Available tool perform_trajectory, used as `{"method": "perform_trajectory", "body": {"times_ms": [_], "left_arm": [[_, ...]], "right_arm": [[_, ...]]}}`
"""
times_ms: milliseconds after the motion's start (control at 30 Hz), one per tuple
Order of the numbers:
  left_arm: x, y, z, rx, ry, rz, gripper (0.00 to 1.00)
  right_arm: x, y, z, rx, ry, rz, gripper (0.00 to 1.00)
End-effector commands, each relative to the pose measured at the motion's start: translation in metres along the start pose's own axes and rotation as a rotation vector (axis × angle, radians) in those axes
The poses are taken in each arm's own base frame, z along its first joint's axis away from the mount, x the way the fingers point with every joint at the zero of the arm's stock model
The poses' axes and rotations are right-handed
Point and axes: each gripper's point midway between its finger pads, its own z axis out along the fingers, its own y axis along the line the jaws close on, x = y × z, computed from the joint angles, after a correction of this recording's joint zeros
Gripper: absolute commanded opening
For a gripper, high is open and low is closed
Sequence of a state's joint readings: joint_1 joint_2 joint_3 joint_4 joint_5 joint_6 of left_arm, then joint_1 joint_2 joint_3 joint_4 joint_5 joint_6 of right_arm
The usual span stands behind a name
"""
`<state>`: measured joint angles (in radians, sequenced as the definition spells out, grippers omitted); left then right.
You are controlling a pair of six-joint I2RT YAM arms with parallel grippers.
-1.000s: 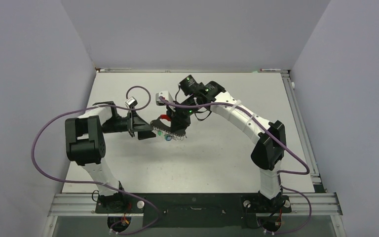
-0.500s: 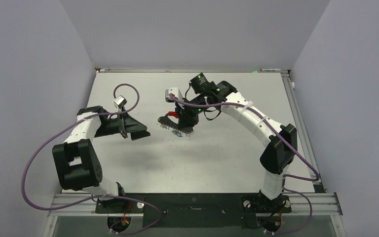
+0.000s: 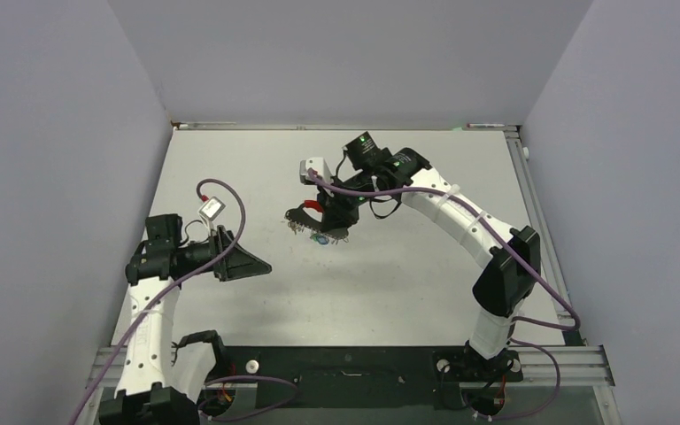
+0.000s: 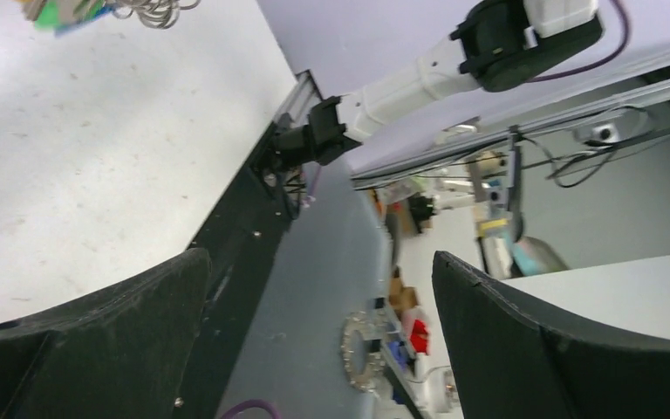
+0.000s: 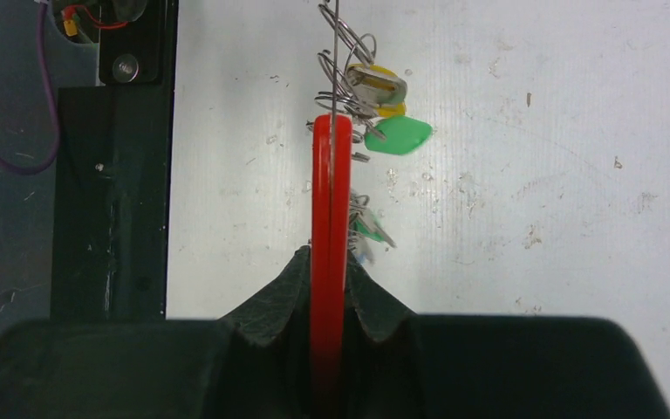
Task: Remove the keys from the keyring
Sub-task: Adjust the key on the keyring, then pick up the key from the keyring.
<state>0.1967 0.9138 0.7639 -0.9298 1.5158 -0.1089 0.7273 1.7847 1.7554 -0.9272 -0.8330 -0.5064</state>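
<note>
My right gripper (image 5: 331, 262) is shut on the red strap of the keyring (image 5: 331, 192), which stands edge-on between its fingers. Thin wire rings (image 5: 342, 54) and the keys hang beyond the strap, one with a yellow tag (image 5: 382, 87), one with a green tag (image 5: 399, 137). From above, the keyring (image 3: 315, 207) and the keys (image 3: 317, 236) hang just over the table's middle under the right gripper (image 3: 326, 216). My left gripper (image 3: 257, 264) is open and holds nothing, well to the near left of the bunch. In its wrist view the left gripper (image 4: 318, 256) shows only the keys (image 4: 59, 10) at the top edge.
The white table (image 3: 407, 283) is ringed by grey walls, with a black base rail (image 3: 345, 363) at the near edge. Purple cables (image 3: 230, 221) loop from both arms. The left wrist view looks past the table's edge at the right arm's base (image 4: 314, 140).
The left arm has pulled back from the keys toward the near left, its gripper staying open. The right gripper moved slightly right and back, still shut on the red strap.
</note>
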Motion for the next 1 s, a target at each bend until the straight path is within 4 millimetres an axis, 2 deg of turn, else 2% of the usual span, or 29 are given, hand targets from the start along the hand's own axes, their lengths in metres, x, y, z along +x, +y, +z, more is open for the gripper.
{"method": "perform_trajectory", "body": {"times_ms": [0, 67, 100, 167, 233, 333, 467, 567, 667, 767, 967], "left_arm": [[-0.008, 0.014, -0.002, -0.185, -0.033, 0.199, 0.96], [-0.030, 0.034, -0.010, -0.345, -0.117, 0.276, 0.96], [-0.049, 0.052, -0.019, -0.467, -0.217, 0.259, 0.96], [-0.076, 0.073, -0.033, -0.565, -0.389, 0.252, 0.96], [-0.097, 0.074, -0.044, -0.628, -0.493, 0.365, 0.96], [-0.128, 0.066, -0.064, -0.762, -0.613, 0.591, 0.96], [-0.154, 0.077, -0.087, -0.944, -0.613, 0.809, 0.96], [-0.154, 0.084, -0.084, -0.950, -0.518, 0.961, 0.96], [-0.127, 0.079, -0.052, -0.759, -0.288, 1.072, 0.96], [-0.096, 0.058, -0.024, -0.508, -0.117, 1.194, 0.96], [-0.091, 0.022, 0.008, -0.208, -0.139, 1.309, 0.97]], "right_arm": [[-0.036, 0.008, -0.026, 0.049, -0.087, -0.099, 0.05], [-0.034, 0.008, -0.026, 0.051, -0.086, -0.106, 0.05], [-0.031, 0.008, -0.025, 0.050, -0.082, -0.104, 0.05], [-0.027, 0.009, -0.023, 0.041, -0.076, -0.097, 0.05], [-0.024, 0.010, -0.024, 0.040, -0.070, -0.093, 0.05], [-0.023, 0.008, -0.027, 0.052, -0.059, -0.099, 0.05], [-0.027, 0.001, -0.029, 0.061, -0.067, -0.099, 0.05], [-0.028, -0.004, -0.026, 0.056, -0.068, -0.095, 0.05], [-0.032, -0.008, -0.024, 0.050, -0.070, -0.102, 0.05], [-0.041, -0.007, -0.025, 0.037, -0.077, -0.132, 0.05], [-0.035, 0.004, -0.025, -0.012, -0.026, -0.220, 0.05]]}}
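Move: The yellow key, on the near end of the keyring, lies about 9 cm ahead of the left hand, 8 cm to its right and 6 cm lower. The green key is roughly 4 cm farther right than the yellow one, and the red handle some 4 cm right of the yellow key, 4 cm farther out and 7 cm higher. From the right hand, which holds the handle, the yellow key is level fore and aft, about 8 cm left and 8 cm below. The keys hang free on the keyring, still gripped by its red handle in the right hand, which mostly waits, then lifts about 3 cm near the end. The open, empty left hand loops forward and left, sinking, to draw about level with the yellow key, then turns back right some 6 cm and slightly back, rolling roughly 60 degrees as its fingers swing from rightward to forward-right. ##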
